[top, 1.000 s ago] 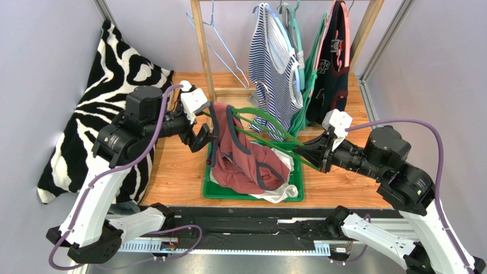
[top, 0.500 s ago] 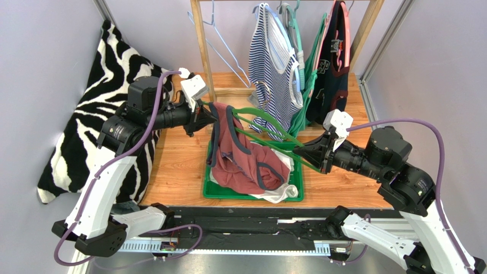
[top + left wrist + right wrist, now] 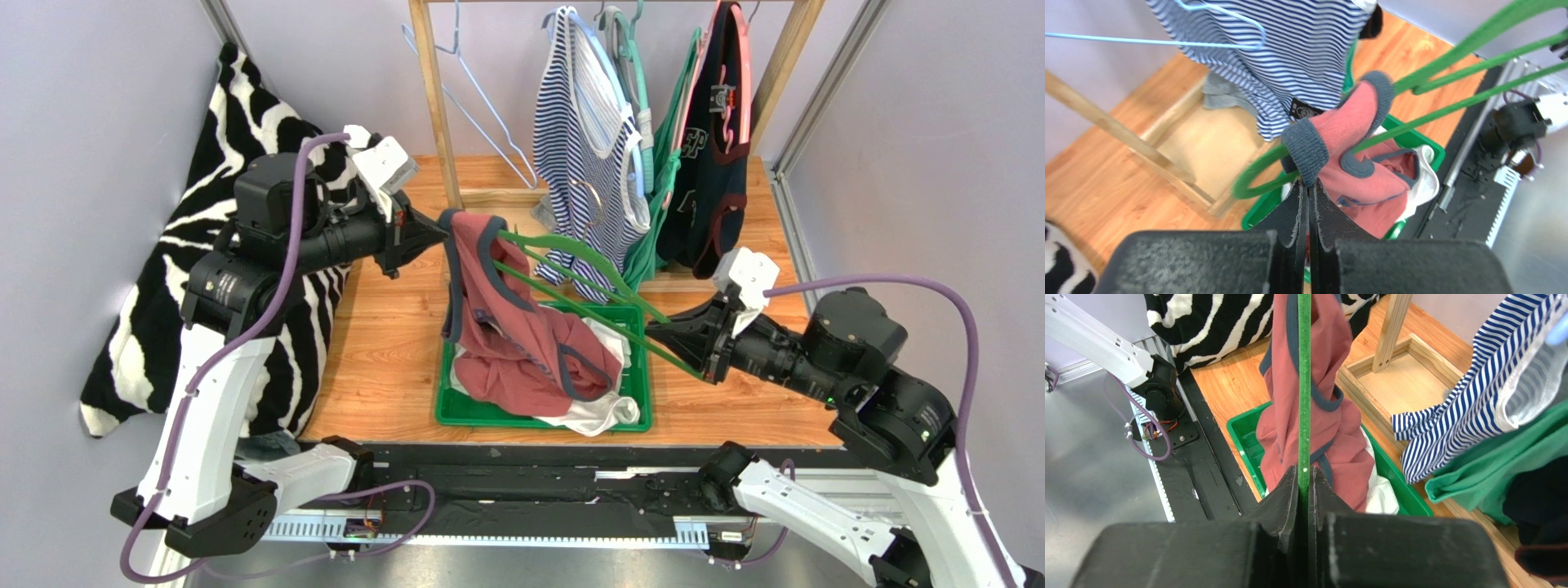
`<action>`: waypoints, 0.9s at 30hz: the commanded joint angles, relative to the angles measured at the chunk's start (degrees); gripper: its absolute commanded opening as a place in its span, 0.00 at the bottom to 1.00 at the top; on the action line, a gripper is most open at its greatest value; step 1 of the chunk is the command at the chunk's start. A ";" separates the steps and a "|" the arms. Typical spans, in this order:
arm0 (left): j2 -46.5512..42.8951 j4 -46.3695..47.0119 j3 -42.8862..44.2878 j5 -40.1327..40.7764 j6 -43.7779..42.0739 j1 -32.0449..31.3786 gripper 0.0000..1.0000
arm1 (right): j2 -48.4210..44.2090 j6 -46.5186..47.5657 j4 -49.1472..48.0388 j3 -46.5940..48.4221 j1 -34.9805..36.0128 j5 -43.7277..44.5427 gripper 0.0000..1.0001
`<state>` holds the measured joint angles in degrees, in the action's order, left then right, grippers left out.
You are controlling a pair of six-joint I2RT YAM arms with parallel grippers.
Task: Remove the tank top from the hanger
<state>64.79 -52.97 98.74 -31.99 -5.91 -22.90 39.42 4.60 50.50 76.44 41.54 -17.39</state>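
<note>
A red tank top (image 3: pixel 521 337) with dark blue trim hangs from a green hanger (image 3: pixel 589 272) over the green bin (image 3: pixel 540 412). My left gripper (image 3: pixel 432 232) is shut on the top's blue-edged strap (image 3: pixel 1308 147) at the hanger's left end. My right gripper (image 3: pixel 689 339) is shut on the hanger's green bar (image 3: pixel 1304 386), holding it up from the right. In the right wrist view the tank top (image 3: pixel 1309 416) drapes on both sides of the bar. Its lower part lies bunched in the bin on a white cloth (image 3: pixel 601 414).
A wooden rack (image 3: pixel 432 98) at the back holds an empty light-blue wire hanger (image 3: pixel 466 86), a striped top (image 3: pixel 589 147), a green garment (image 3: pixel 662 184) and a dark one (image 3: pixel 718 147). A zebra-print cloth (image 3: pixel 209 233) lies at the left.
My left gripper closed on the tank top's strap and moved up and back to the left with it. The right arm drew slightly right and nearer with the hanger.
</note>
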 commanded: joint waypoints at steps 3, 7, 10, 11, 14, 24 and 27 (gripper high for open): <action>-1.69 1.38 3.48 9.37 1.08 1.71 0.00 | -2.77 1.81 4.68 3.96 -0.14 1.91 0.00; -1.60 1.82 3.57 13.19 1.43 2.33 0.00 | -5.05 1.73 10.22 7.66 -0.14 3.50 0.00; -1.16 1.64 3.65 7.57 2.30 2.42 0.00 | -7.95 1.90 12.95 11.35 -0.14 4.99 0.00; -1.08 1.56 3.83 6.68 2.57 2.42 0.00 | -8.56 2.25 13.22 12.23 -0.14 4.56 0.00; -0.02 1.47 4.62 3.44 2.40 2.15 0.00 | -9.54 2.52 12.35 16.10 -0.14 6.30 0.00; 4.98 -2.13 0.14 5.52 -5.94 -9.26 0.00 | 2.58 -5.82 -0.40 15.66 -0.14 19.04 0.00; 6.91 -2.22 -0.21 6.76 -8.05 -9.80 0.00 | 7.33 -7.58 -1.37 16.54 -0.14 22.56 0.00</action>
<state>69.21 -54.48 99.15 -27.68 -8.75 -31.73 40.73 1.21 54.65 92.88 41.54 -1.78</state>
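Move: The tank top's strap is pinched in the left hand, its body sagging to the green tray, centred about 15 cm to that hand's right, about level fore-and-aft and some 35 cm below. The right hand grips the hanger's near end; the strap, still around its far end, lies roughly 28 cm to that hand's left, 10 cm ahead and 4 cm higher. The striped top hangs about 20 cm ahead of the left hand, 20 cm right and 8 cm lower. The green hanger is drawn out of the strap by the right hand, which keeps its grip going right and back, then up about 8 cm, before swinging forward some 7 cm and slightly left, turning clockwise. The left hand, still pinching the strap, counter-pulls left, forward and slightly up, then returns right and sinks towards the tray. ##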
